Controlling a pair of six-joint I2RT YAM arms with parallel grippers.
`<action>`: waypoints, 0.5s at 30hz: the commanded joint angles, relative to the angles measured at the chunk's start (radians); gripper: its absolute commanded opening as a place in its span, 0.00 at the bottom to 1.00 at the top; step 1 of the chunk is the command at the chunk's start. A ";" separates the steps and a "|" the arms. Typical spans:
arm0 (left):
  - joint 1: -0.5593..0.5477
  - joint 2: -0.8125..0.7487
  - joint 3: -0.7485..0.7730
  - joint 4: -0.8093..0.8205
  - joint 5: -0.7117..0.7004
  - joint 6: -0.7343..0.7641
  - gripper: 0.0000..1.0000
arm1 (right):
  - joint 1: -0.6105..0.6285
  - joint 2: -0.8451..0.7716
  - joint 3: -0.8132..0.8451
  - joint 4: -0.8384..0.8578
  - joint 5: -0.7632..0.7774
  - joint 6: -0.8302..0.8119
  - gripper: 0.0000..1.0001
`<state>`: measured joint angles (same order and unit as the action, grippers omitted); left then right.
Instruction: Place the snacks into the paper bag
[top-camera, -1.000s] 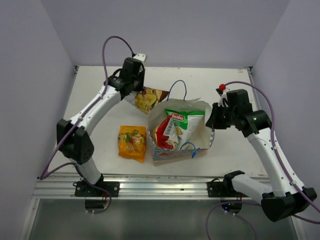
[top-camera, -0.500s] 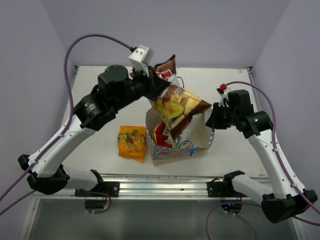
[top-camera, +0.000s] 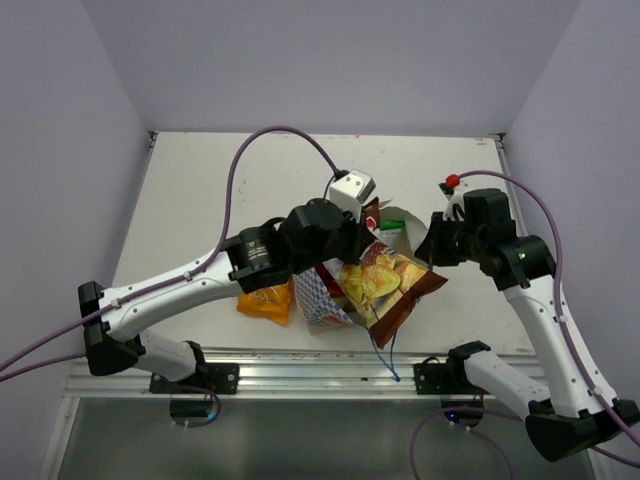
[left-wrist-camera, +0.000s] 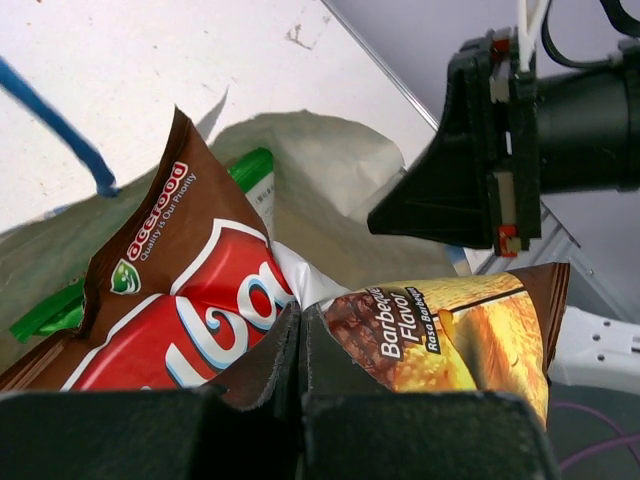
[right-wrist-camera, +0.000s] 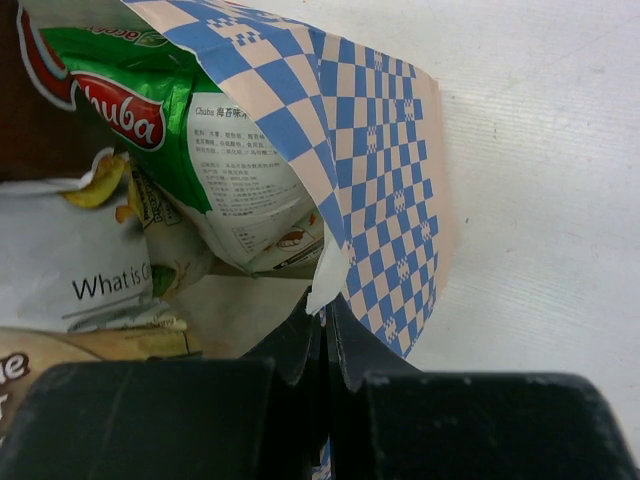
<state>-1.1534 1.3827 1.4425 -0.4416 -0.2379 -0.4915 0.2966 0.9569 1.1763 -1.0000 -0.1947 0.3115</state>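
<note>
My left gripper (top-camera: 360, 240) (left-wrist-camera: 300, 322) is shut on the middle of the brown-white barbecue snack packet (top-camera: 388, 285) (left-wrist-camera: 200, 310), which hangs tilted over the mouth of the paper bag (top-camera: 318, 297) (left-wrist-camera: 330, 180). A green-white packet (left-wrist-camera: 252, 172) (right-wrist-camera: 130, 110) stands inside the bag, beside a white packet back (right-wrist-camera: 80, 275). My right gripper (top-camera: 433, 240) (right-wrist-camera: 322, 305) is shut on the bag's right rim, its blue checked outside (right-wrist-camera: 390, 170) folded over. The orange-yellow packet (top-camera: 265, 301) lies on the table left of the bag, partly under my left arm.
A blue cord handle (top-camera: 385, 350) trails from the bag over the table's front edge near the metal rail (top-camera: 320, 375). Purple-grey walls close in the table (top-camera: 200, 190) on three sides. The left arm lies low across the front left.
The left arm swung from the back of the table forward and up over the bag, carrying the brown packet with it. The right gripper kept its hold on the rim.
</note>
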 joint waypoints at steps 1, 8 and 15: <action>-0.005 0.059 0.062 0.023 -0.115 -0.044 0.00 | 0.006 -0.026 0.008 0.000 -0.031 -0.014 0.00; 0.006 0.272 0.317 -0.195 -0.392 -0.036 0.00 | 0.007 -0.027 0.029 -0.008 -0.045 -0.017 0.00; 0.020 0.248 0.277 -0.270 -0.537 -0.093 0.00 | 0.006 -0.056 0.020 -0.017 -0.037 -0.018 0.00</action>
<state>-1.1564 1.6592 1.7226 -0.6430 -0.5644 -0.5404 0.2955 0.9443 1.1759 -1.0103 -0.1787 0.2974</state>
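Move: The brown Chuba pack is already pinched at its middle in the left hand, its free end hanging out over the paper bag's near-right rim. The paper bag's middle lies about 2 cm ahead, 1 cm left and 18 cm below that hand; in it, the red pack is some 7 cm left, level, 17 cm down. From the right hand, shut on the bag's right rim, the paper bag's middle is roughly 17 cm left, level fore and aft, 10 cm down. The brown Chuba pack is carried about 6 cm forward over the paper bag's mouth, drifting slightly right at first and then sinking some 3 cm towards the snacks inside, while the left wrist turns about 20 degrees counter-clockwise and rolls its left side up. Left fingers keep their pinch; the right hand stays put, still holding the rim. ##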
